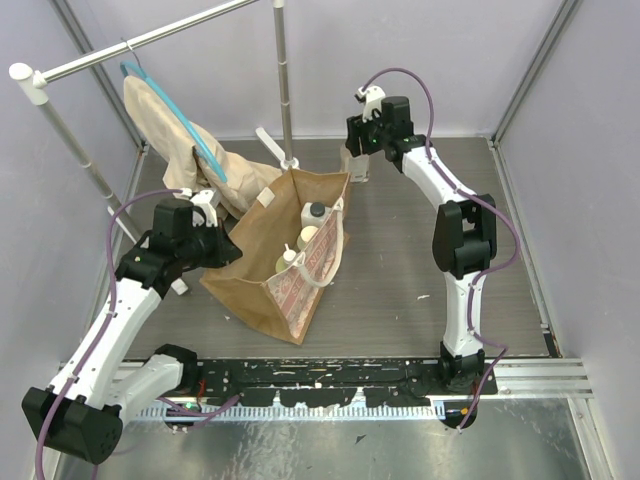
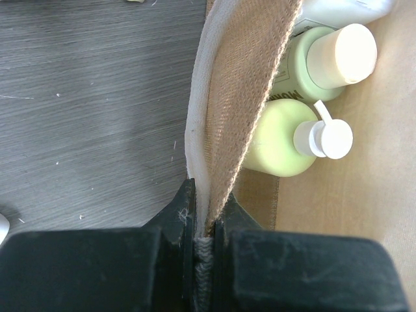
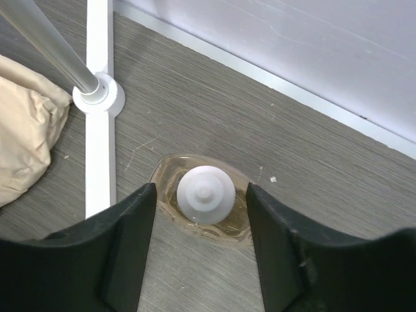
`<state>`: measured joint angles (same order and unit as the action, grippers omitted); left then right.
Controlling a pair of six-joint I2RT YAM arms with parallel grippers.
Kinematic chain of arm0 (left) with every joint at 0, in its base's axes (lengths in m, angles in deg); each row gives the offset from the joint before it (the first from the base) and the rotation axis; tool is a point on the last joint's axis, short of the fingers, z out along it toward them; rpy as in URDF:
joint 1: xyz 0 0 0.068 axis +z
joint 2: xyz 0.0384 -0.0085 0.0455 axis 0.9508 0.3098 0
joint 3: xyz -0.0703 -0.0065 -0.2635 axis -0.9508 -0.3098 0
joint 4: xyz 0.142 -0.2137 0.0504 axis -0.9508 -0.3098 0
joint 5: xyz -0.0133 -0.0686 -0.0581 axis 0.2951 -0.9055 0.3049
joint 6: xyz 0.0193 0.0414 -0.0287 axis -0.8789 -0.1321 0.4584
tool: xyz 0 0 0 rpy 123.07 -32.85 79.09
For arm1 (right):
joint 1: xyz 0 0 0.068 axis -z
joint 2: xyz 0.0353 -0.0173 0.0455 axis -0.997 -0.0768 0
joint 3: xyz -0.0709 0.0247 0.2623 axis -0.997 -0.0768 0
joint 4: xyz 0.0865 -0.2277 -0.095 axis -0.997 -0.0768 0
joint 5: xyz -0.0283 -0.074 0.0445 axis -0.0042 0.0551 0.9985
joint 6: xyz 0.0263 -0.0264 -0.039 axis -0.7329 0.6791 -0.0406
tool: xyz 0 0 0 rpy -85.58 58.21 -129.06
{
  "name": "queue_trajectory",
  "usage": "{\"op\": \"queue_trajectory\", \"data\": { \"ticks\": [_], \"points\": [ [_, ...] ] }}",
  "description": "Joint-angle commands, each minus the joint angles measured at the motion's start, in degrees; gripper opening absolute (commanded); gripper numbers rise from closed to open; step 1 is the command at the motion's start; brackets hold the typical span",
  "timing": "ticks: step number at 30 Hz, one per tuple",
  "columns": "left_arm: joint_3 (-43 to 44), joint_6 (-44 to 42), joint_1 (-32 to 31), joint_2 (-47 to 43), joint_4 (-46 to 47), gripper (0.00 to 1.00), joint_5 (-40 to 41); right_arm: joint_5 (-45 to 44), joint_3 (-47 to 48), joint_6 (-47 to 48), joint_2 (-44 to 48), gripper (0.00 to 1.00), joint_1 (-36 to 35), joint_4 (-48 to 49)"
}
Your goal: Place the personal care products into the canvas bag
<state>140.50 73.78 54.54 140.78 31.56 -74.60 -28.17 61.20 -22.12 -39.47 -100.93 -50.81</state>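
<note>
The canvas bag point(image 1: 262, 268) stands open at the table's middle. In it are a white bottle with a black cap point(image 1: 316, 213) and two yellow-green bottles point(image 2: 281, 138) point(image 2: 322, 60), white caps up. My left gripper point(image 2: 207, 218) is shut on the bag's cream strap point(image 2: 201, 123) at its left rim. At the back, the squat amber bottle point(image 3: 207, 195) stands on the table with its white cap up. My right gripper point(image 3: 200, 195) straddles it, and both fingertips point(image 3: 144, 201) touch its sides.
A clothes rack's white base point(image 3: 99, 97) and pole point(image 1: 284, 80) stand just left of the amber bottle. A beige garment point(image 1: 165, 125) on a blue hanger point(image 1: 205, 150) hangs behind the bag. The purple back wall point(image 3: 292, 39) is close behind the right gripper.
</note>
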Motion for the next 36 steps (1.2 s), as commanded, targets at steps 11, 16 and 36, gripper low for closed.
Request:
{"op": "queue_trajectory", "data": {
  "ticks": [11,16,36],
  "points": [
    [0.4,0.1,-0.1,-0.8,0.1,0.0,-1.1,-3.1,-1.0,1.6,4.0,0.3,-0.6,2.4],
    [0.5,0.0,-0.1,-0.7,0.0,0.0,-1.1,-4.0,-1.2,1.3,4.8,0.11,-0.7,2.5],
    [0.5,-0.1,-0.1,-0.4,0.3,0.0,-2.4,-7.8,6.0,-4.9,25.5,0.01,-5.0,-12.7]
  ]
}}
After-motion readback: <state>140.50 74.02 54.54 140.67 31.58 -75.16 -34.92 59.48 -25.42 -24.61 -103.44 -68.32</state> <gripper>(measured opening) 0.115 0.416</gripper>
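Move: The clear bottle stands right at my right hand: its white cap is already between my open fingers, its middle about 8 cm below them. The bag it goes to has its middle roughly 30 cm back and 16 cm to the left, with the white bottle inside it some 18 cm back and 9 cm left of my hand. The rack foot stands about 15 cm left and 3 cm ahead, down on the table. From my left hand the clear bottle is about 34 cm ahead and 27 cm right. I close my right fingers round the white cap of the clear bottle and stay there briefly. Then I draw back towards the bag, slowly at first, and rise ever faster, ending about 8 cm back and 7 cm up with the grip kept and the hand tipped down slightly. My left hand keeps its pinch on the bag's rim. ##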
